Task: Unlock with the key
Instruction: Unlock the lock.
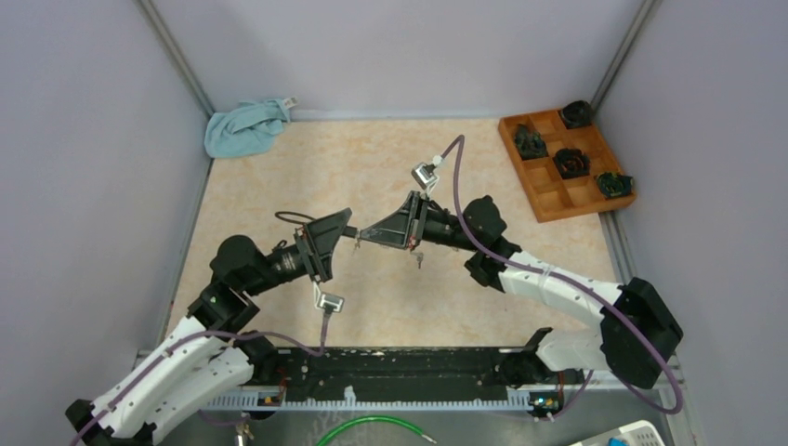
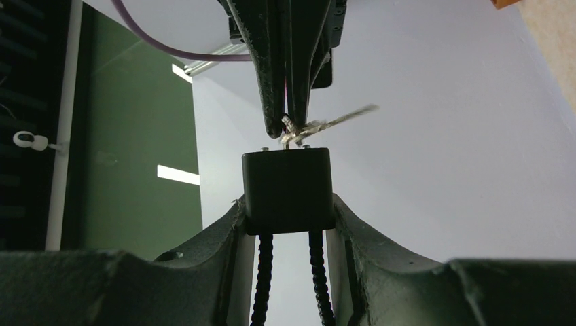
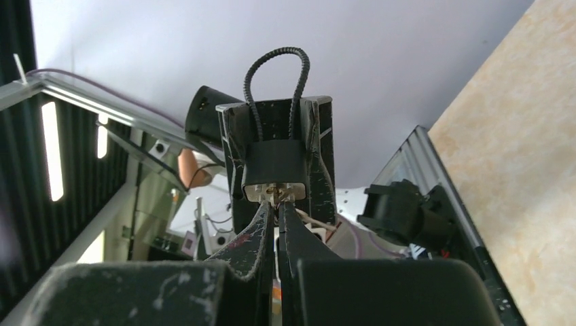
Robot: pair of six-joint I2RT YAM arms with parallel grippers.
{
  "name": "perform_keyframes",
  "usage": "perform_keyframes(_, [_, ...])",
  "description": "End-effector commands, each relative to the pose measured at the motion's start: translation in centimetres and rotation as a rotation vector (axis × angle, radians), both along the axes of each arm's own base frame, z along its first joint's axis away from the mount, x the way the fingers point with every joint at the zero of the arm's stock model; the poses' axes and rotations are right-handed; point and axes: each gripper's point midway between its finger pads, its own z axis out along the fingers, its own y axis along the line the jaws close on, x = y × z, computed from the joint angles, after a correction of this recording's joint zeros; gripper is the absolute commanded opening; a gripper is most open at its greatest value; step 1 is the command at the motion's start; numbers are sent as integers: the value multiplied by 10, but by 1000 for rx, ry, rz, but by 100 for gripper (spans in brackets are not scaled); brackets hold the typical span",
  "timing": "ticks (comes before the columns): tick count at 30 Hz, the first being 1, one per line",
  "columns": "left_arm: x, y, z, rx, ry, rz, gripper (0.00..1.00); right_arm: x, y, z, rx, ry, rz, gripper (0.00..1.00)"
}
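A small black padlock (image 2: 288, 190) with a ribbed cable shackle (image 3: 275, 75) is held above the table, and my left gripper (image 2: 288, 212) is shut on its body from both sides. My right gripper (image 3: 275, 205) is shut on the key (image 2: 292, 130). The key's tip sits at the keyhole face of the padlock (image 3: 274, 166). A second key on the ring (image 2: 339, 121) sticks out sideways. In the top view the two grippers meet tip to tip at mid-table: the left gripper (image 1: 342, 232) and the right gripper (image 1: 367, 237).
A wooden compartment tray (image 1: 546, 200) holding dark objects stands at the back right. A blue cloth (image 1: 243, 127) lies in the back left corner. Grey walls enclose the table on three sides.
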Motion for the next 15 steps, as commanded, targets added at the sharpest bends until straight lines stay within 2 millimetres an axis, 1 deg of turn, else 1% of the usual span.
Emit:
perform_keyframes(1, [-26, -14, 7, 10, -106, -128, 0, -6, 0, 30, 93, 16, 54, 0])
perform_keyframes(2, [-26, -14, 7, 9, -108, -128, 0, -7, 1, 29, 89, 33, 66, 1])
perform_keyframes(3, [-26, -14, 8, 8, -106, -126, 0, -7, 1, 28, 89, 45, 78, 5])
perform_keyframes(5, [-25, -13, 10, -1, -97, -124, 0, -8, -1, 28, 88, 53, 84, 17])
perform_keyframes(6, [-25, -12, 11, -5, -91, -121, 0, -6, -3, 29, 87, 51, 73, 23])
perform_keyframes(9, [-24, -11, 11, -9, -66, -116, 0, -1, -11, 31, 61, 24, 15, 35])
perform_keyframes(12, [-23, -10, 11, -6, -46, -111, 0, 3, -20, 32, 23, -12, -40, 46])
perform_keyframes(14, [-22, -10, 10, -5, -20, -110, 0, 3, -25, 34, -1, -43, -61, 60])
perform_keyframes(15, [-22, -10, 9, -2, -1, -109, 0, 3, -26, 33, -27, -100, -84, 65])
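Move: My right fingers are shut on the key, its head about 1 cm to the left of my right hand point; the lock it sits in is some 4 cm to the left, level with it. The second key dangles from the ring about 3 cm below. A loose key lies on the table roughly 10 cm right, 8 cm ahead and 32 cm below. From my left hand, which grips the lock, the inserted key is about 5 cm to the right, level. I open my right fingers from fully shut to a little past half, letting go of the key, and then ease that hand about 1.5 cm to the right, off the key and away from the lock. My left hand keeps its grip on the lock and drifts about 1.5 cm back and 1 cm right, turning barely 5 degrees clockwise. ##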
